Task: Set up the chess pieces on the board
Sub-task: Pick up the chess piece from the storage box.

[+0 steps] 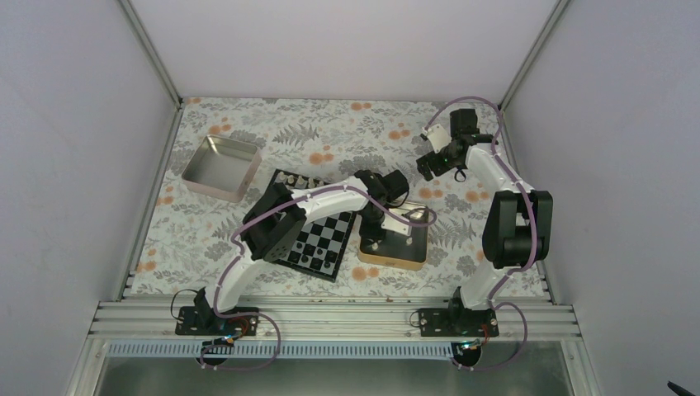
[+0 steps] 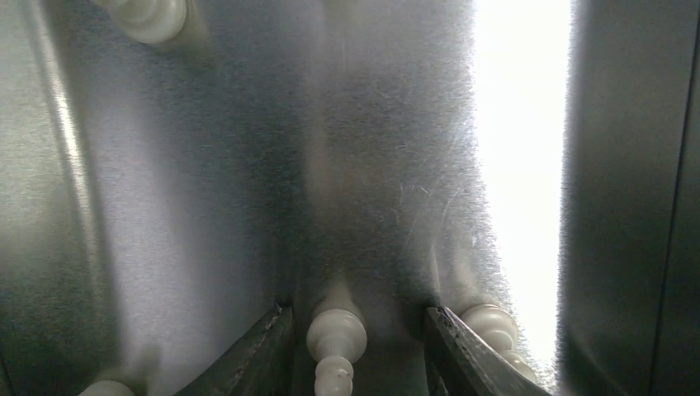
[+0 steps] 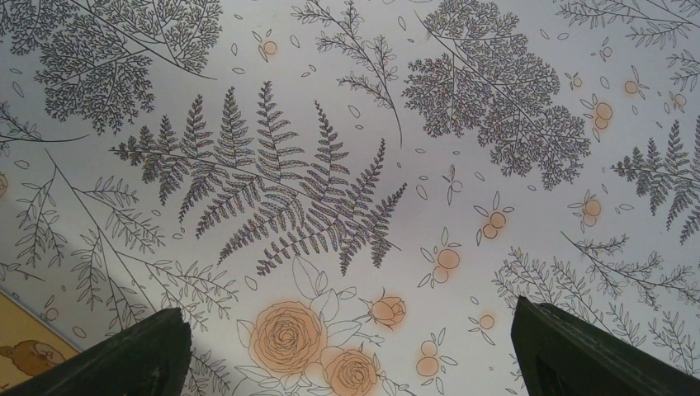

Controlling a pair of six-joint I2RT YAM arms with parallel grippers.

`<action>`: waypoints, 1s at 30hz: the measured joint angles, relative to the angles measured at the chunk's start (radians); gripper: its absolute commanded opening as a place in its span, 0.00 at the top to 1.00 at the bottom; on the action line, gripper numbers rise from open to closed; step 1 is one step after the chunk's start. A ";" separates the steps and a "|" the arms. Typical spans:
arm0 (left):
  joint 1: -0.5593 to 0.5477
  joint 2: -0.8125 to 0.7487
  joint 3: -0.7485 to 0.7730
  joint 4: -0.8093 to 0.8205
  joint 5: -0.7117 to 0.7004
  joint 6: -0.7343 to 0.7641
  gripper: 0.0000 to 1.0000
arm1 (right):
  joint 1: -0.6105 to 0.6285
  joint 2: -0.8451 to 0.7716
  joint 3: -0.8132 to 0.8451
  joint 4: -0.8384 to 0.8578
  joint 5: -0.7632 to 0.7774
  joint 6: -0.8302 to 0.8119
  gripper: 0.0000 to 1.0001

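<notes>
My left gripper (image 1: 382, 233) reaches down into the gold tin (image 1: 396, 257). In the left wrist view its dark fingers (image 2: 262, 346) stand open on either side of a white chess piece (image 2: 337, 334) lying on the tin's metal floor, with a gap on each side. A second white piece (image 2: 493, 323) lies just outside the right finger, and others show at the top left (image 2: 148, 15) and bottom left (image 2: 107, 388). The board (image 1: 326, 239) lies left of the tin, partly under the left arm, with small pieces along its far edge (image 1: 299, 177). My right gripper (image 1: 428, 163) hovers open over the flowered cloth (image 3: 347, 165), holding nothing.
A pinkish silver square tin (image 1: 221, 167) stands at the back left of the table. Both arm bases are bolted to the rail (image 1: 330, 318) at the near edge. Enclosure walls and corner posts ring the table.
</notes>
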 measured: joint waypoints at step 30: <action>0.000 -0.065 -0.001 -0.016 -0.098 0.000 0.87 | 0.000 0.000 0.000 0.000 0.000 0.000 0.00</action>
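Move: The left hand is down in the storage box with its part-open fingers astride a pale chess piece, about 1 cm ahead of the hand point and nearly level with it. Another piece stands some 2 cm back, one roughly 4 cm ahead and 1 cm left, and a far piece about 3 cm ahead and 9 cm right. From the right hand, the straddled piece lies some 17 cm back, 13 cm left and 10 cm below. Left fingers close on the straddled chess piece while edging 1 cm forward, pinch it, then lift about 3 cm. ##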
